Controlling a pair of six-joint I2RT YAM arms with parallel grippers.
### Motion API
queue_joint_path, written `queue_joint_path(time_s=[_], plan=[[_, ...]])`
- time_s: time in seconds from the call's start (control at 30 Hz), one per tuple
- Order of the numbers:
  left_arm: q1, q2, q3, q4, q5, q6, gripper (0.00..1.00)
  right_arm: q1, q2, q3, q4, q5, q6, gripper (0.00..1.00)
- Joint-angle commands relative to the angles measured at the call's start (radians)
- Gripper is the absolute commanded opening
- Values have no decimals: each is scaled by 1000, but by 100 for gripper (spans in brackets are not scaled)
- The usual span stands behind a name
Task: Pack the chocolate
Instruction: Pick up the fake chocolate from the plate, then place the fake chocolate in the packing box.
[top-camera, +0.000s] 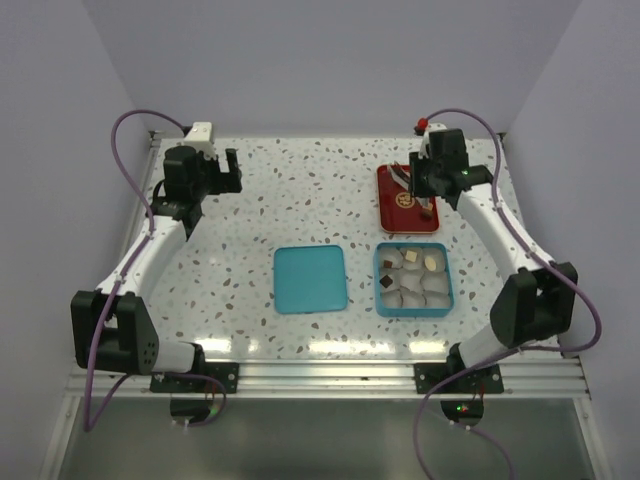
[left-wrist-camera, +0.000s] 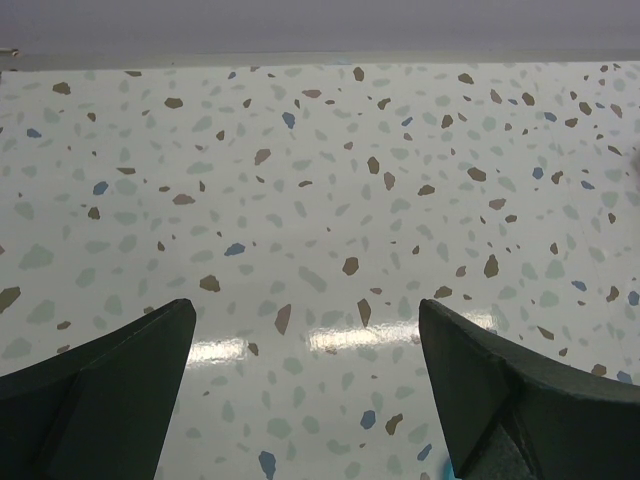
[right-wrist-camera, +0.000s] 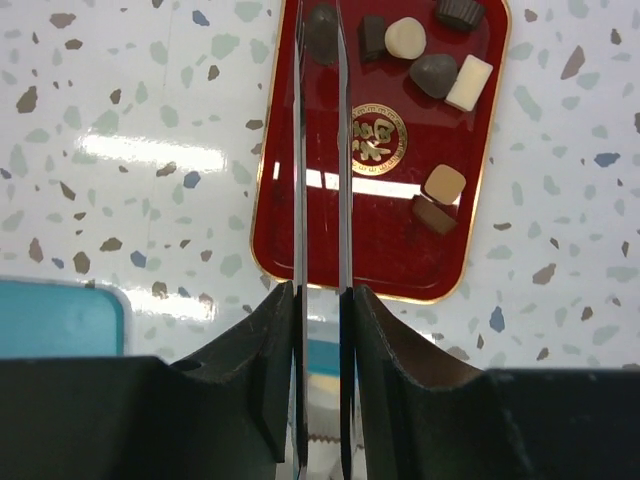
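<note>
Several pieces of chocolate, dark, light brown and cream, lie on the red tray, which stands at the back right. My right gripper is shut on a pair of metal tongs. The tong tips sit on either side of a dark round piece at the tray's end. The teal box in front of the tray holds crinkled paper cups and four pieces, two of them dark. My left gripper hangs open over bare table at the back left.
The teal lid lies flat in the middle of the table, left of the box. A gold emblem marks the tray's centre. White walls close in the speckled table at the back and sides.
</note>
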Motion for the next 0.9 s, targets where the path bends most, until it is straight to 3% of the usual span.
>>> queue_joint_path(time_s=[0.0, 0.17, 0.43, 0.87], plan=[[-6, -12, 40, 4, 3, 4, 100, -1, -123, -10, -65, -5, 4, 23], [-6, -11, 40, 10, 8, 3, 100, 22, -265, -47, -151, 35, 25, 23], [-6, 5, 38, 21, 29, -7, 100, 24, -419, 29, -433, 38, 67, 23], [-6, 3, 35, 27, 46, -17, 100, 24, -492, 138, -735, 27, 65, 23]])
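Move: The tweezers in the right gripper already hold the dark oval chocolate clear of the red plate. The blue box's middle lies about 20 cm back, 2 cm right and 16 cm below this hand; the plate's middle is some 6 cm ahead and 4 right, the caramel square 3 ahead and 10 right. The teal lid lies about 20 back and 27 left. From the left hand the box is some 21 cm back and 50 right. The right hand, already lifting, keeps its pinch on the dark oval chocolate with the tweezers and carries it back about 18 cm off the plate towards the blue box, climbing some 8 cm, nearly all of it in the first half. The climb then levels into a flat run back with only a slight drift to the right, while the wrist, after tipping up a few degrees, tips the fingers down again by about 10 degrees, and the gripper's opening doesn't change. ##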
